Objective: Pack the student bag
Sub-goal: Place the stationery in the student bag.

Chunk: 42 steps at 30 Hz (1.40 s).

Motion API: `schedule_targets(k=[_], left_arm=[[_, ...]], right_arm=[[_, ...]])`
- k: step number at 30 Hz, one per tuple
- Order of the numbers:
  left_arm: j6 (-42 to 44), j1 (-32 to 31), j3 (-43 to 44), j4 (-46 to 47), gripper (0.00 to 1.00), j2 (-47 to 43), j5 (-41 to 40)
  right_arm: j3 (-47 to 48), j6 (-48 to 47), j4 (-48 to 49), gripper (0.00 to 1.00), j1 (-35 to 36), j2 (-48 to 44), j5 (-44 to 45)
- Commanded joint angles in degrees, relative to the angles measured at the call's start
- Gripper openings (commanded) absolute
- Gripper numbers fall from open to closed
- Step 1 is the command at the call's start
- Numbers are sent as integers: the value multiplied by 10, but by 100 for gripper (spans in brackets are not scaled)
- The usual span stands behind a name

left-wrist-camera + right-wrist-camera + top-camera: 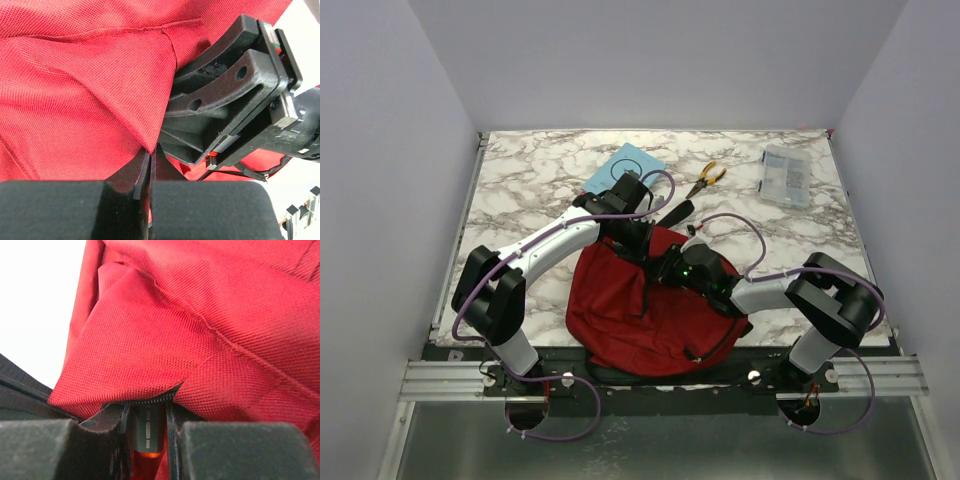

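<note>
The student bag point(630, 310), dark red fabric, lies between the two arms near the table's front edge. My left gripper point(638, 240) is at the bag's far edge, and in the left wrist view its jaws point(150, 160) are shut on a fold of red fabric point(90, 100). The right gripper point(672, 268) is over the bag's upper middle. In the right wrist view it point(147, 425) is shut on a black cylindrical item with an orange end point(148, 432), just under the bag's black zipper edge point(145, 399). The right gripper's fingers point(225, 85) show close beside my left one.
Behind the bag lie a light blue book point(623, 166), yellow-handled pliers point(706, 179) and a clear plastic box point(786, 175). A black elongated item point(675, 212) rests at the bag's far edge. White walls enclose the marble table point(520, 190) on three sides.
</note>
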Motion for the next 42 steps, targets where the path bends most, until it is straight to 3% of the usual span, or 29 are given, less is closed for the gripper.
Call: schedule_targets(k=[1, 6, 10, 17, 31, 35, 37, 42], left_arm=[[-2, -6, 11, 6, 0, -9, 15], [-2, -5, 12, 6, 0, -7, 20], [-2, -6, 12, 7, 0, -7, 21], [-2, -5, 11, 7, 0, -9, 18], [-2, -6, 12, 7, 0, -10, 25], [-3, -6, 12, 7, 0, -11, 27], [-3, -6, 11, 7, 0, -11, 26], [-3, -7, 11, 7, 0, -12, 25]], right_arm=[[9, 14, 20, 2, 3, 0, 86], [14, 73, -14, 6, 5, -22, 103], [58, 102, -118, 31, 30, -21, 126], [106, 68, -274, 45, 38, -22, 135], [94, 23, -486, 47, 38, -159, 140], [106, 40, -540, 51, 38, -162, 190], [119, 48, -555, 58, 38, -151, 207], [161, 39, -531, 63, 38, -104, 199]])
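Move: The right hand already holds the dark marker at the bag's open pocket, whose mouth lies about 2 cm ahead, 2 cm left and slightly below. The bag's black strap lies some 12 cm ahead of this hand and 4 cm to its right; the pliers are about 21 cm ahead and 12 cm right, both lower. For the left hand, pinching the cloth edge, the mouth is level ahead, some 2 cm right and 3 cm below. Right hand nudges forward 1 cm, opens off the marker, then withdraws right about 7 cm; left keeps its pinch. ##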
